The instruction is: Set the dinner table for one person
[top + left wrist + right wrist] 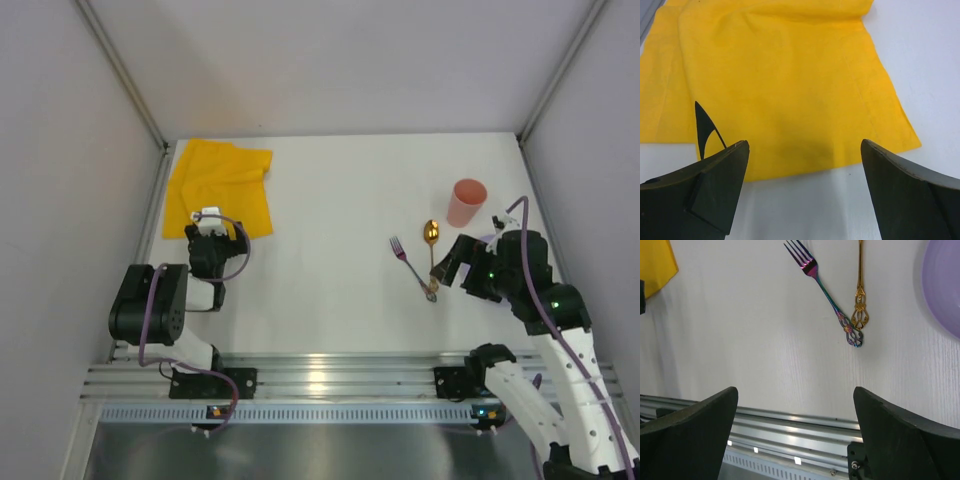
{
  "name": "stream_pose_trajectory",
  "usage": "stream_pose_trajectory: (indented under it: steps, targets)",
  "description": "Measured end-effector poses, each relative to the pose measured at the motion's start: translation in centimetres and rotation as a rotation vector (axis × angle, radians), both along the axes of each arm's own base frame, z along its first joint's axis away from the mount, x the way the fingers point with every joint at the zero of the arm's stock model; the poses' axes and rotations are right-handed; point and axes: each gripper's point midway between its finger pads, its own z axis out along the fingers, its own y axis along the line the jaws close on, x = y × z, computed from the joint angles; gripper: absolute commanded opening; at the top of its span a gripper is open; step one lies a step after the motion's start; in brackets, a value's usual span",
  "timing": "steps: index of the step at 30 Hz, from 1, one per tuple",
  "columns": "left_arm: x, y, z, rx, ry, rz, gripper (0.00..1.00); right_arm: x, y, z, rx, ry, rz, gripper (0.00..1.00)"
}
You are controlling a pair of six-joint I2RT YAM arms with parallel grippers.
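The white dinner table [330,190] holds a yellow cloth [218,188] at the far left. A pink cup [466,202], a gold spoon [431,240] and an iridescent fork [408,262] lie at the right. My left gripper [207,222] is open and empty, low over the cloth's near edge [775,85], jaws wide [804,146]. My right gripper [456,262] is open and empty just right of the fork and spoon handles. Its view [795,390] shows the fork [827,295], the spoon [859,290] and the edge of a lavender plate [946,285], which my right arm hides in the top view.
A ribbed aluminium rail [320,385] runs along the table's near edge, also in the right wrist view [790,422]. Grey walls with metal posts close in the left, right and far sides.
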Motion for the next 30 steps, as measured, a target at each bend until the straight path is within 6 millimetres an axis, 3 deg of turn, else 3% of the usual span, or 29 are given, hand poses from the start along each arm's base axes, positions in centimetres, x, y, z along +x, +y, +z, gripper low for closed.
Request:
stream_pose_trajectory:
  steps: [16, 18, 23, 25, 27, 30]
  targets:
    - [-0.2, -0.2, 0.5, -0.001, 0.043, -0.009, 0.98, 0.6, 0.5, -0.8, 0.008, 0.042, 0.017, 1.0]
    - [0.6, 0.1, 3.3, 0.0, 0.054, 0.006, 0.99, 0.6, 0.5, -0.8, 0.009, 0.042, 0.018, 1.0]
    - [4.3, 3.8, 14.7, -0.131, -0.013, 0.285, 0.99, 0.8, 0.9, -0.6, 0.023, 0.038, 0.031, 1.0]
    - [5.2, 5.3, 16.5, -0.2, 0.0, 0.334, 0.99, 1.2, 1.3, -0.6, 0.035, 0.041, 0.045, 1.0]
    - [6.1, 6.7, 15.4, -0.255, 0.103, 0.367, 0.99, 1.6, 1.7, -0.7, 0.045, 0.046, 0.059, 1.0]
    - [6.4, 6.7, 9.8, -0.301, 0.317, 0.394, 0.99, 2.1, 2.2, -0.8, 0.048, 0.05, 0.081, 1.0]
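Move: The yellow napkin's middle lies about 13 cm ahead of my open left hand, straight on and some 7 cm below. From my right hand, also open, the fork is roughly 12 cm ahead, 9 cm left and 18 cm down. At about the same depth the spoon is 16 cm ahead, 3 cm left; the plate 12 cm ahead, 15 cm right; the pink cup 25 cm ahead, 4 cm right. After a pause I swing my left hand quickly up about 16 cm, and forward and left over the near-left part of the napkin. There I dip back some 6 cm, turning counter-clockwise and tipping the fingers down, jaws still wide. My right hand stays open and eases about 3 cm forward-left towards the fork. ##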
